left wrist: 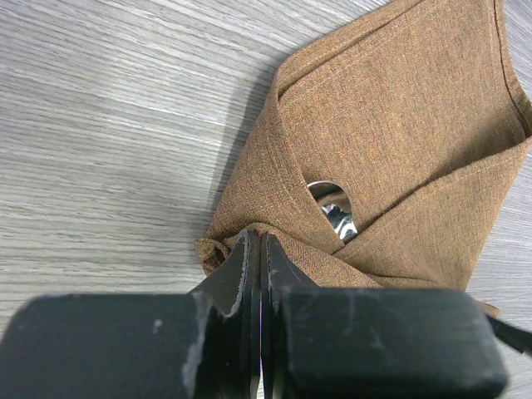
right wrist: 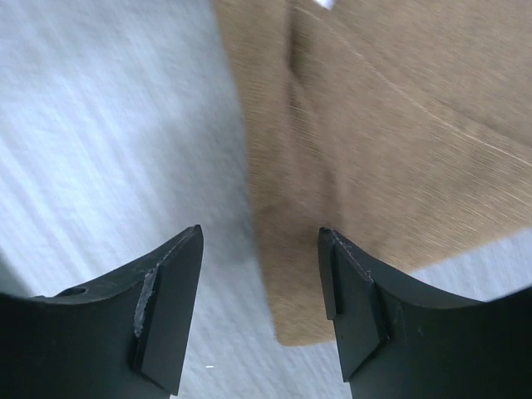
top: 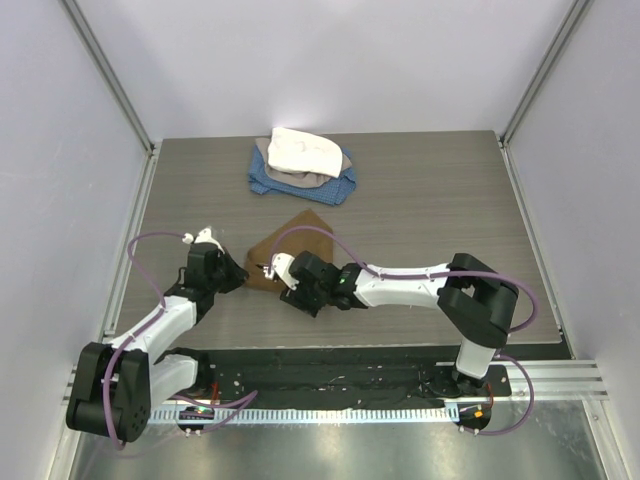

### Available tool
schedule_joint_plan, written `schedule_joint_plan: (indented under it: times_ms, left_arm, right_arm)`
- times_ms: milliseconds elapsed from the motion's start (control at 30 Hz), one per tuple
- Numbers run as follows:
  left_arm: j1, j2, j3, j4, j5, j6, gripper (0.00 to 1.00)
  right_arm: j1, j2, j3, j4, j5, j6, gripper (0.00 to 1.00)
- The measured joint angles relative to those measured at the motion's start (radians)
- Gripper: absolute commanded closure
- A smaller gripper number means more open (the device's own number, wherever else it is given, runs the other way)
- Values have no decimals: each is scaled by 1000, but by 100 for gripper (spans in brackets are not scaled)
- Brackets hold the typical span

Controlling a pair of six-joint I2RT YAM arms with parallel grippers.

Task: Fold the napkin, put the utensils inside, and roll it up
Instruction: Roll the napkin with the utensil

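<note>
The tan-brown napkin (top: 305,235) lies folded in the middle of the table, between the two arms. In the left wrist view the napkin (left wrist: 399,125) shows overlapping folds, and the spoon's shiny bowl (left wrist: 332,208) peeks out from between them; its handle is hidden inside. My left gripper (top: 243,272) is shut, its tips (left wrist: 260,238) pinching the napkin's bunched near-left corner. My right gripper (top: 272,272) is open and empty, and hovers (right wrist: 260,249) over the napkin's edge (right wrist: 349,166) with one finger above cloth and one above bare table.
A pile of cloths, white (top: 300,150) on top of grey and blue (top: 340,188), lies at the back of the table. White walls close in the left, right and back sides.
</note>
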Motion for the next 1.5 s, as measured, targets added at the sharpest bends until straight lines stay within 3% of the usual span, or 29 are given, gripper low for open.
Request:
schedule_joint_plan:
  times_ms: [333,633,833,1033,1167,1500]
  left_arm:
    - [1,0,0,-5,0,0,100]
    - [1,-10,0,-11,0,0,100]
    - [5,-10,0,-13,0,-1,100]
    - [10,-10,2,-18,-10,-3,100]
    - [14,-10,6,-22,-18,-3,100]
    - [14,-54,9,-92,-36,-3,100]
  right_arm:
    - [0,11,-13,40,148,-44,45]
    - [2,51,-10,28,141,-46,48]
    - [-2,84,43,-37,92,-27,59]
    - [-50,129,132,-145,-87,7,77]
    - [-84,154,175,-193,-243,41,84]
    - [-134,249,262,-291,-656,149,86]
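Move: Just under the right hand, some 3 cm down, 2 cm ahead and 1 cm to its right, lies the napkin's near right corner. From the same hand, the spoon bowl shows about 8 cm ahead and 8 cm left, and the napkin's left corner, under the left fingers, is about 5 cm ahead and 10 cm left. From the left hand, the near right corner lies roughly 4 cm back, 11 cm right and 3 cm down. Easing forward and a little right over the napkin's near edge, the right hand sinks about 2.5 cm and closes from wide to about a third open, pinching the near right corner. It then draws the corner some 8 cm back towards the base and slightly left, its fingers tipping down and back by about 45 degrees, while the left hand's shut fingers stay on the left corner. ##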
